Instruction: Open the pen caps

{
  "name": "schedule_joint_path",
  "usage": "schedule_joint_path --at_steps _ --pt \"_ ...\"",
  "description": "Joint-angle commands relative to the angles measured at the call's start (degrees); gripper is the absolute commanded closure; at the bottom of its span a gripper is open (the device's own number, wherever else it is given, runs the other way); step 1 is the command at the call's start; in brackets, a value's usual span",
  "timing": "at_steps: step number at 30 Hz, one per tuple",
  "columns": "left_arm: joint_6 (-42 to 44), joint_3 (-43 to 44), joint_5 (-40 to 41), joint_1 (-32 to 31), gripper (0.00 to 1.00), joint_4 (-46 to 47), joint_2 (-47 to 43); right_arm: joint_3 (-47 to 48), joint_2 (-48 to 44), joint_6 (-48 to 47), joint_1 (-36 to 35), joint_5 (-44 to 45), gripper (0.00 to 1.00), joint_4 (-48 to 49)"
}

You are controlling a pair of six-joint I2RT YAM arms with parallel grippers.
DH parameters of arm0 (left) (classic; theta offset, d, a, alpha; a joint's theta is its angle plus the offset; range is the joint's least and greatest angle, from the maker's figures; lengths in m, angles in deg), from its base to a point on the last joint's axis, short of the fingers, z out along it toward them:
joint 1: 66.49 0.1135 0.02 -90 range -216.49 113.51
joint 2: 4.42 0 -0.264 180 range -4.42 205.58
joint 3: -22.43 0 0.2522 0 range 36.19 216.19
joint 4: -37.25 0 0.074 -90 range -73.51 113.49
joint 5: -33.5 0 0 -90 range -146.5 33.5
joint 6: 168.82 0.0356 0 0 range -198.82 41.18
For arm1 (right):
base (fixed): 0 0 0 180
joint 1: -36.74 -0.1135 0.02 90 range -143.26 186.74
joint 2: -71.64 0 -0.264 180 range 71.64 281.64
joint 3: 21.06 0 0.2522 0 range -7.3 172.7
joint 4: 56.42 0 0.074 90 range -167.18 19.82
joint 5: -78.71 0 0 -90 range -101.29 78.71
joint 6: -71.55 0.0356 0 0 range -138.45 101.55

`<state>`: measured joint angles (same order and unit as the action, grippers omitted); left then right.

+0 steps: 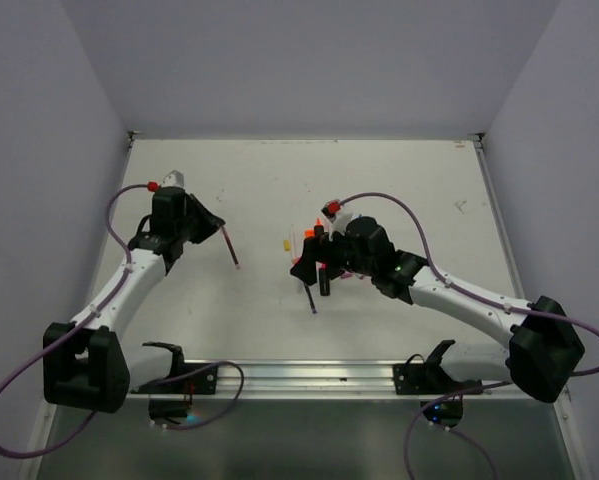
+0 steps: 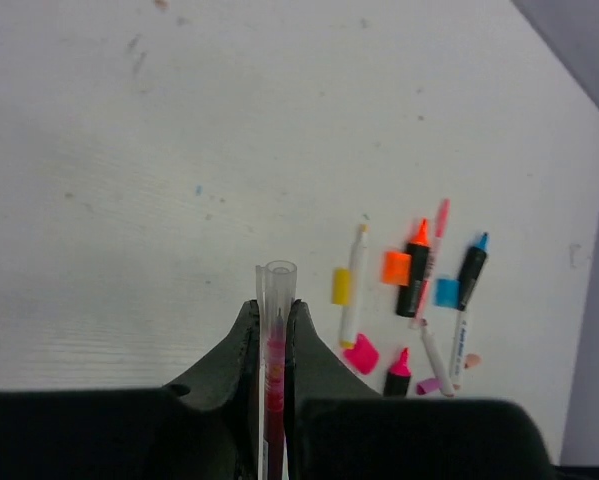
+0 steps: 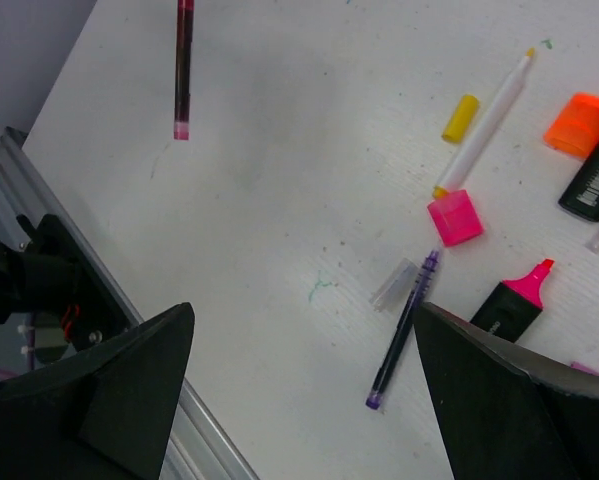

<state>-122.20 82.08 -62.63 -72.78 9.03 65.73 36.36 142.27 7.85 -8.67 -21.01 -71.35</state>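
Observation:
My left gripper [image 2: 276, 312] is shut on a thin red pen [image 1: 231, 250], gripping it at its clear cap [image 2: 277, 283], which is still on and sticks out past the fingertips. My right gripper [image 3: 301, 312] hangs open over the table with nothing between its fingers. Under it lie a thin purple pen [image 3: 402, 338] and a loose clear cap [image 3: 393, 284] beside it. Loose pink [image 3: 454, 217], yellow [image 3: 460, 118], orange [image 3: 581, 122] and blue [image 2: 446, 292] caps lie among uncapped highlighters [image 2: 415, 272] and white pens [image 2: 355, 285].
The pens and caps are clustered mid-table around the right gripper [image 1: 314, 262]. A metal rail [image 1: 309, 375] runs along the near edge. Side walls close in the table at left and right.

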Motion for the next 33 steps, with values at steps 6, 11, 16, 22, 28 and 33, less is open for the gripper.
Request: schedule_joint_path --at_steps 6,11,16,22,28,33 --pt "-10.5 -2.91 2.87 -12.25 1.0 9.18 -9.5 11.0 7.41 2.78 -3.72 -1.45 0.07 4.6" --pt "-11.82 -3.09 5.69 -17.0 1.0 9.54 -11.44 15.39 11.37 3.75 -6.44 1.8 0.1 3.89" --pt "-12.43 -3.26 8.32 -19.73 1.0 9.27 -12.49 17.95 14.7 4.28 -8.38 5.23 0.18 2.05" --pt "-12.87 -3.26 10.7 -23.15 1.0 9.19 -13.72 19.44 16.03 4.98 -9.44 6.64 0.33 1.96" --pt "-12.88 -3.96 10.88 -25.0 1.0 10.32 -14.51 19.01 16.38 5.51 -9.61 7.08 0.6 1.96" --pt "-12.44 -4.4 10.35 -25.53 1.0 10.59 -15.04 18.57 15.77 5.77 -9.61 8.04 0.9 1.35"
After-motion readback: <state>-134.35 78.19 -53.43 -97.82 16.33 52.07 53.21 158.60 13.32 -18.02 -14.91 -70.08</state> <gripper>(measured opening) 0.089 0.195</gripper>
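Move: The red pen is already in the left fingers by its clear-cap end, its middle about 4 cm back, 2 cm right and 4 cm below them. The open right hand waits some 24 cm to the left hand's right and 11 cm back, about level. From the right hand the red pen's middle is roughly 22 cm left, 7 cm ahead, 5 cm lower. On the table 15 cm below the right hand, the purple pen lies almost directly underneath, the pink cap 8 cm ahead and 2 cm left, the pink marker 3 cm ahead and 5 cm right. The right fingers come to pinch the red pen's body below the left hand's grip, closing from wide open after that hand has gone about 9 cm left and risen slightly. The left hand keeps hold of the cap end and brings it to meet them, some 12 cm right, rising 8 cm and drawing back 6, its fingers tipping up about 15 degrees; both slow as they meet. ##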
